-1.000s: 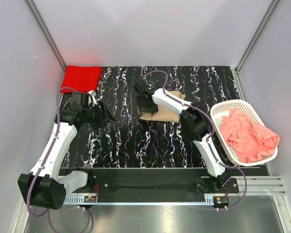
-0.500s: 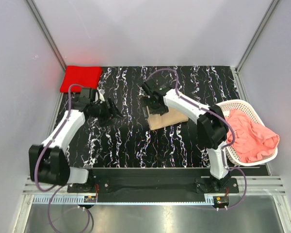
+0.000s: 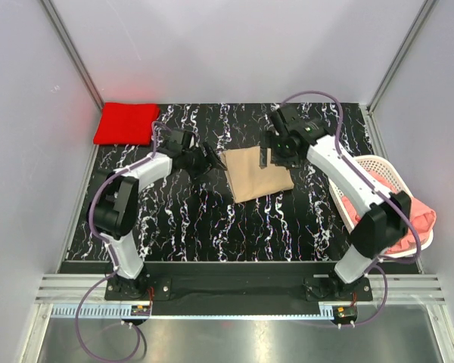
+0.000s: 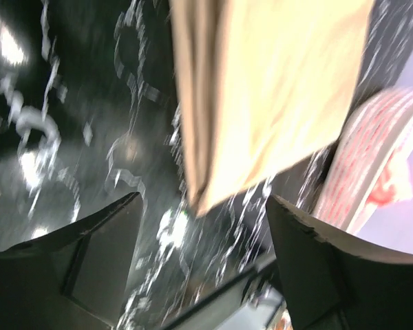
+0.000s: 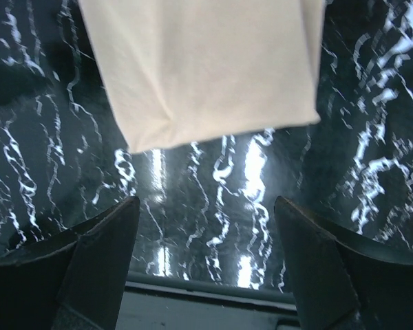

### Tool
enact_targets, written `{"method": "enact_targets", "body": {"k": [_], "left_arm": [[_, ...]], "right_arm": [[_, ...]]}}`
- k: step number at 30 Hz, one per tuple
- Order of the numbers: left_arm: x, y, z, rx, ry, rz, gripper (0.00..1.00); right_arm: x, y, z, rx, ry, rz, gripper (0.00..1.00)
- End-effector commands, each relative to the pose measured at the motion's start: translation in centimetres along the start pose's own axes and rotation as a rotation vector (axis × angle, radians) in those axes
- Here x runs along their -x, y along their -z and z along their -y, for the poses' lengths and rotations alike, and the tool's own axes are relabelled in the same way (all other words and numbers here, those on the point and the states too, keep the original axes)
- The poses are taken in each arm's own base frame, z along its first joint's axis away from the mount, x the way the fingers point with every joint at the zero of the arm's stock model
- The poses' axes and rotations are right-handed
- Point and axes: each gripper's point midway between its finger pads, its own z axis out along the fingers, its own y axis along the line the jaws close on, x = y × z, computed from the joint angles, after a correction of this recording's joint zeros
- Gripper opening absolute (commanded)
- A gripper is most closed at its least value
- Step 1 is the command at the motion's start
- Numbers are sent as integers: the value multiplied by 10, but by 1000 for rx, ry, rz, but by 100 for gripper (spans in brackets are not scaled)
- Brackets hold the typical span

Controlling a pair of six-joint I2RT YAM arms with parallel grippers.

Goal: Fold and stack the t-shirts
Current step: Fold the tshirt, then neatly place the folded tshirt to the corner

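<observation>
The tan t-shirt (image 3: 257, 174) lies folded into a flat rectangle at the middle of the black marbled table; it also shows in the left wrist view (image 4: 261, 103) and the right wrist view (image 5: 199, 69). My left gripper (image 3: 210, 159) is open and empty just left of its left edge. My right gripper (image 3: 271, 156) is open and empty over its far right edge. The red t-shirt (image 3: 126, 122) lies folded at the far left corner. The salmon-pink t-shirt (image 3: 426, 213) is bunched in the white basket (image 3: 359, 165).
The white lattice basket stands at the right edge of the table, its rim visible in the left wrist view (image 4: 372, 158). Grey walls enclose the table on three sides. A metal rail (image 3: 234, 291) runs along the near edge.
The right arm has swung from the tan shirt's left side to its far right edge and let it lie flat. The left gripper has moved right, up to the shirt's left edge.
</observation>
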Motion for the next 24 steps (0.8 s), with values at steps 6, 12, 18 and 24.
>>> {"method": "enact_targets", "body": {"k": [6, 12, 18, 24], "left_arm": [[59, -40, 18, -53, 16, 193, 81], [63, -69, 19, -86, 21, 156, 81], [61, -81, 20, -91, 39, 142, 80], [51, -83, 9, -28, 48, 145, 78]], "right_arm": [[-20, -2, 22, 61, -5, -19, 87], [-21, -6, 30, 113, -7, -22, 87], [-19, -8, 43, 125, -10, -21, 87], [-20, -2, 40, 158, -39, -14, 87]]}}
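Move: The t-shirt lies flat as a folded block, its middle about 12 cm right of the left hand, 4 cm ahead and 7 cm below; its far left corner is some 11 cm ahead, 1 cm right. From the right hand its middle is about 7 cm ahead, 4 cm left and 17 cm down. The basket stands roughly 32 cm right of that hand and 4 cm back. Open left hand reaches forward 8 cm, sinking 4, to the t-shirt's left edge; open right hand eases right-down. ##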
